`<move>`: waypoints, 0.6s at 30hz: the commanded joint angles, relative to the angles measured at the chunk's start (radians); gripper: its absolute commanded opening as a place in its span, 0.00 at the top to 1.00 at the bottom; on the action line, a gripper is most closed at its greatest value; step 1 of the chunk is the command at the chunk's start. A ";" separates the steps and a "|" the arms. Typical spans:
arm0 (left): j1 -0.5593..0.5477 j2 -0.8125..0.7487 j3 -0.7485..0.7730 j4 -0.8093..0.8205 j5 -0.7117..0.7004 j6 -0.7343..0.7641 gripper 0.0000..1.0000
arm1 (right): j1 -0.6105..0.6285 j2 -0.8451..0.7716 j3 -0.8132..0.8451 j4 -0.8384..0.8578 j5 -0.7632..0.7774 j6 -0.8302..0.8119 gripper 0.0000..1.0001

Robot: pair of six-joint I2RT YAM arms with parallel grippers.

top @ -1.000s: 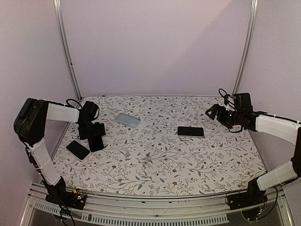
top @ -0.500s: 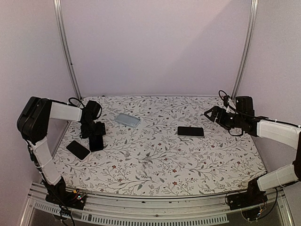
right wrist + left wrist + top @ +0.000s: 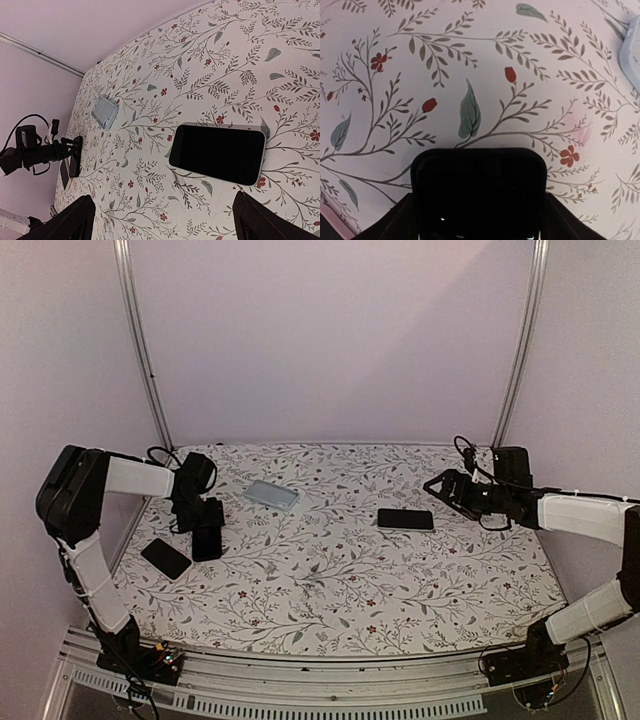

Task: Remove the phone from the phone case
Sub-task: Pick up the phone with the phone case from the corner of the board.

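A black phone case point(image 3: 479, 190) with the dark phone in it lies on the floral table at the left point(image 3: 208, 544). My left gripper point(image 3: 205, 530) is down over its far end. In the left wrist view the left gripper point(image 3: 479, 207) has one finger against each long side of the case. My right gripper point(image 3: 438, 487) hovers open at the right, just beyond a silver-edged black phone point(image 3: 405, 519). That phone point(image 3: 217, 153) lies screen up ahead of the wide-apart fingers of the right gripper point(image 3: 165, 220).
A light blue empty case point(image 3: 271, 494) lies at the back left, and it shows in the right wrist view point(image 3: 104, 112) too. Another black phone point(image 3: 166, 558) lies near the table's left edge. Pale walls and metal uprights point(image 3: 140, 350) enclose the table.
My left gripper's fingers have narrowed onto the sides of the black case. The right arm has swung left and lower, toward the silver-edged phone.
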 commanded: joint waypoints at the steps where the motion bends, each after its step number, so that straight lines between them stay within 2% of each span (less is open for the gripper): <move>1: -0.033 -0.027 -0.020 -0.015 0.061 -0.017 0.56 | 0.032 0.042 0.039 0.022 -0.025 0.004 0.01; 7: -0.084 -0.077 -0.031 0.004 0.115 -0.085 0.57 | 0.110 0.087 0.074 0.038 -0.011 0.014 0.01; 18: -0.193 -0.129 -0.058 0.144 0.276 -0.344 0.55 | 0.356 0.254 0.193 0.152 0.046 0.091 0.01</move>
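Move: The left hand already grips the phone with the phone case by its far end; the open right gripper, its meeting point, is some 54 cm right, 3 cm back and 14 cm higher. From the left hand, the pale case is 17 cm right and 10 cm ahead, the other phone 11 cm left and 11 cm back. From the right hand, the held phone is 54 cm left, 2 cm back, 15 cm below; a black phone 4 cm ahead, 1 cm left. The left hand carries the phone 10 cm right; the open right hand sweeps 12 cm left towards it. ##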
